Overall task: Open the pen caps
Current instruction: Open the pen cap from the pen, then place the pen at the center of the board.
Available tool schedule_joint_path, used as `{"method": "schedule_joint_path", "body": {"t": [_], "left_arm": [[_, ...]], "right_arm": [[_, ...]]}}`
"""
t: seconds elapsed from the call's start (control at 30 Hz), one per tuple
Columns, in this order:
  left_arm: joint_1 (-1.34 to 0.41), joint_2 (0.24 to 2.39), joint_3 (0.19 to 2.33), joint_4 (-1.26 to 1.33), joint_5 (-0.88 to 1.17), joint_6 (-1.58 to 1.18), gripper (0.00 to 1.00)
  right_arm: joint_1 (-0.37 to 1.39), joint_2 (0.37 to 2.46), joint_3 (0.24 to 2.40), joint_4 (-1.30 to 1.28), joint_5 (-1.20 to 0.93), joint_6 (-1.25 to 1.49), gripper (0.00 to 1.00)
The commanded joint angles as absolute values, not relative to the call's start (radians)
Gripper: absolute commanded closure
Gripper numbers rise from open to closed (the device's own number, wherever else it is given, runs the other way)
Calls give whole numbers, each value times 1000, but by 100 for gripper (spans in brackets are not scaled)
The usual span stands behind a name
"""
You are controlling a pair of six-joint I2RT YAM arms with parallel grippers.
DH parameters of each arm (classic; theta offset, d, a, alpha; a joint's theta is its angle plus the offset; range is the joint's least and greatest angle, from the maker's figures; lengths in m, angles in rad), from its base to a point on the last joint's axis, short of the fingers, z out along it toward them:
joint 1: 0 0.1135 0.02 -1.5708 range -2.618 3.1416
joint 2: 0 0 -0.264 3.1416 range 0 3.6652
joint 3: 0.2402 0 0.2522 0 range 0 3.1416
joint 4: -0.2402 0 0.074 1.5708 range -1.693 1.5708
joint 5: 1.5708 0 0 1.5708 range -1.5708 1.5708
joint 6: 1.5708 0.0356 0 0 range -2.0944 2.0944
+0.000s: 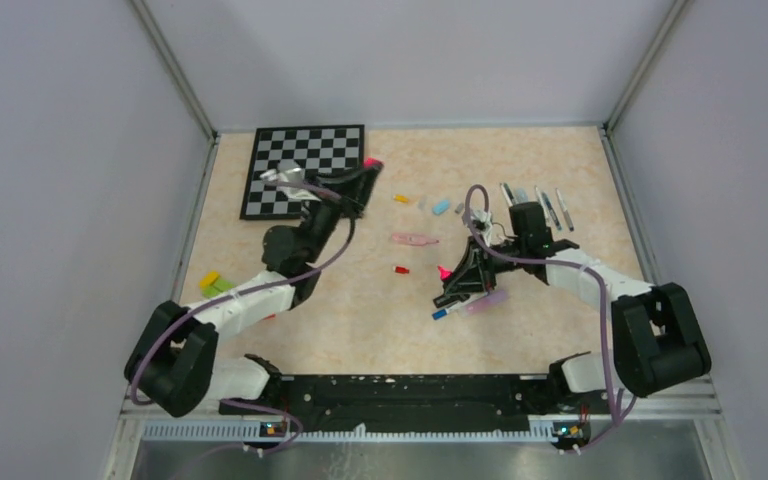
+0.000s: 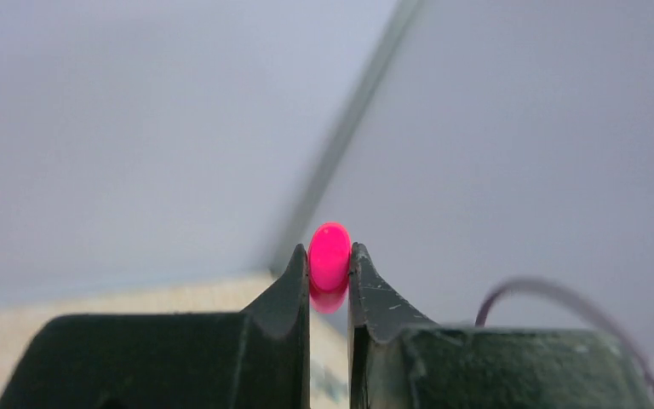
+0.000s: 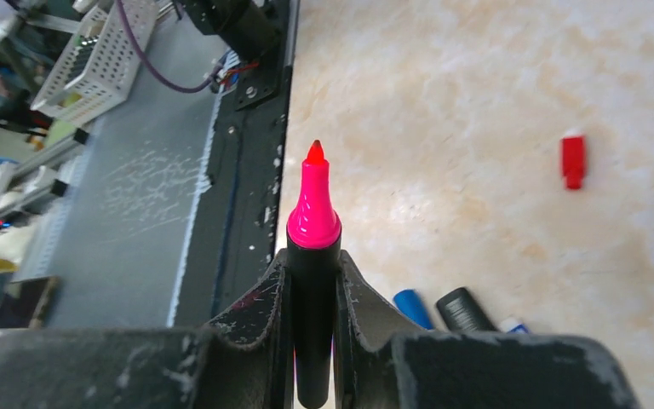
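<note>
My left gripper (image 1: 368,170) is raised over the corner of the checkerboard and shut on a bright pink pen cap (image 1: 372,163). In the left wrist view that cap (image 2: 329,254) stands pinched between the fingertips of the gripper (image 2: 329,262). My right gripper (image 1: 454,284) is shut on a thick black marker (image 3: 313,281) whose bare pink tip (image 3: 314,200) points left across the table. Loose caps lie on the table: yellow (image 1: 401,199), light blue (image 1: 441,206), red (image 1: 401,270).
A checkerboard (image 1: 290,185) lies at the back left and a yellow-green block (image 1: 214,284) at the left edge. Several thin pens (image 1: 550,208) lie at the back right. A pink pen (image 1: 415,240) lies mid-table. A blue-ended pen (image 3: 412,308) and a black marker (image 3: 467,309) lie under my right gripper.
</note>
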State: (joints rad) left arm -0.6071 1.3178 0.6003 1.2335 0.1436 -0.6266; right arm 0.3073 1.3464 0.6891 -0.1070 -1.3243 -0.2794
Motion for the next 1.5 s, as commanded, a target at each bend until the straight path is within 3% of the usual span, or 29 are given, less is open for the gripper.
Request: {"method": "schedule_joint_path", "body": {"t": [0.0, 0.27, 0.4, 0.57, 1.03, 1.27, 1.47], "left_arm": [[-527, 1252, 652, 1454, -5, -651, 100], [-484, 1189, 619, 1321, 272, -663, 100], [-484, 1147, 528, 1229, 379, -697, 93], [-490, 1125, 443, 1091, 482, -732, 98], [-710, 1213, 410, 823, 395, -611, 97], [-737, 1214, 378, 807, 377, -595, 96], [-738, 1171, 353, 779, 353, -586, 96]], "right_arm": [[326, 1367, 694, -251, -1362, -365, 100], [309, 1308, 721, -290, -1216, -441, 100], [241, 1261, 747, -343, -1125, -494, 100], [99, 1203, 751, -316, -957, -466, 100], [-242, 1431, 872, -417, -675, -519, 100], [-259, 1596, 969, -453, -624, -546, 100], [-258, 1712, 1060, -482, -668, -538, 92]]}}
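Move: The left gripper holds the pink cap high up; the red cap lies about 33 cm below it, level fore and aft and 4 cm right, the pale pink highlighter 10 cm ahead and 9 cm right. The right gripper grips the uncapped pink pen; its open spot lies 16 cm ahead, 24 cm right and 14 cm down. From that hand, the light-blue marker lies 29 cm ahead, 19 cm right, the green pen 31 cm ahead, 15 cm right. Sweep the right gripper about 24 cm right and 15 cm forward, after a slight dip back, lowering it 10 cm towards the open spot short of the uncapped pens, turning it clockwise and tipping the fingers steeply down. Let the left swing on up and left briefly, then bring it well down, back and right towards the red cap, fingers tipping to level. Keep both grips shut. ##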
